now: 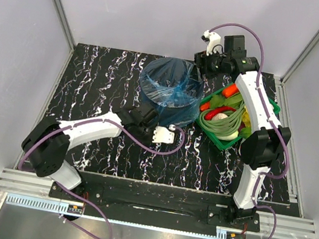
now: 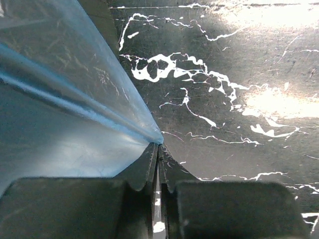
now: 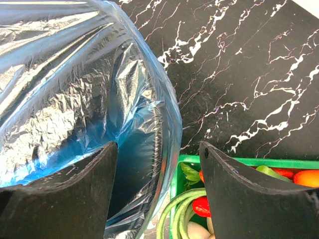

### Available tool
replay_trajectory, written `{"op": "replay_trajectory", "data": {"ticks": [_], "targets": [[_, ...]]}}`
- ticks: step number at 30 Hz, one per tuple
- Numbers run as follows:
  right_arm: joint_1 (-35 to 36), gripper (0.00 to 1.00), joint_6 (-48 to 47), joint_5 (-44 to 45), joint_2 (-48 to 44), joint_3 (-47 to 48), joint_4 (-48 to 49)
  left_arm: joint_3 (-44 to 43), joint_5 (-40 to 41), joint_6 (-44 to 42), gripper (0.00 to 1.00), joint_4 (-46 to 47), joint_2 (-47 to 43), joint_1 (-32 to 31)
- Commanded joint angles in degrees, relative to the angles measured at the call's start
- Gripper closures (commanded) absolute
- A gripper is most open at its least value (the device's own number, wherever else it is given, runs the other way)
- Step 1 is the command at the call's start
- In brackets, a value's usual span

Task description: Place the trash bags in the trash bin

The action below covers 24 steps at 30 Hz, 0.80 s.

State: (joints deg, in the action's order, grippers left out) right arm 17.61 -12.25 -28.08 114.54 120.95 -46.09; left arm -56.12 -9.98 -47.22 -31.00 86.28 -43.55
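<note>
A translucent blue trash bag [image 1: 176, 76] is spread over the mouth of the trash bin [image 1: 165, 91], which shows only as a dark shape through the film. My left gripper [image 1: 148, 113] sits low at the bin's near side, shut on a pinch of the bag's film [image 2: 75, 114], which stretches up and left from the jaw tips [image 2: 158, 147]. My right gripper [image 1: 201, 63] hangs open at the bin's far right rim. In the right wrist view the bag-covered rim [image 3: 164, 134] lies between its spread fingers [image 3: 157, 145], and I cannot tell whether they touch it.
A green tray [image 1: 274, 108] of vegetables stands right against the bin's right side, with green beans [image 3: 179, 214], red pieces and a white lump [image 1: 221, 115] in it. Black marbled tabletop [image 2: 224, 74] surrounds the bin. Grey walls close in the back and sides.
</note>
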Motion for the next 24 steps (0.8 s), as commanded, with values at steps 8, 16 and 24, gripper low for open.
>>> {"op": "replay_trajectory", "data": {"ticks": [8, 16, 24], "targets": [[1.03, 0.27, -1.72, 1.09, -2.3, 0.7, 1.96, -2.6, -2.23, 1.7, 0.36, -1.69, -5.5, -0.22], [1.2, 0.27, -2.6, 2.5, -4.24, 1.92, 1.09, -4.87, -7.51, 2.4, 0.11, -7.92, -11.47, -0.13], [1.38, 0.21, -3.57, 4.08, -7.14, 3.15, -0.14, -15.15, -12.95, 3.45, 0.08, -19.7, -16.05, 0.57]]}}
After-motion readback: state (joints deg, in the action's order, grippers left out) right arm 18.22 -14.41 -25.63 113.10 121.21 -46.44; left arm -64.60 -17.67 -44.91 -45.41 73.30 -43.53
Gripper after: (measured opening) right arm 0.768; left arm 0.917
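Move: The left fingers are shut on the pulled-out edge of the blue bag, low beside the trash bin; the bin's middle lies about 11 cm ahead, 8 cm to the right and some 6 cm above that hand. The green basket of vegetables is roughly 13 cm ahead and 30 cm to the right. From the open right hand, at the far right of the rim, the bin's middle is about 9 cm back, 11 cm left and 15 cm below. The left fingers let go of the bag's edge and spread almost fully while the hand eases straight up off it. Once they are open the hand climbs faster and draws back towards its base, ending about 10 cm higher and some 3 cm back, with its fingertips swinging about 10 degrees outward to the right. ##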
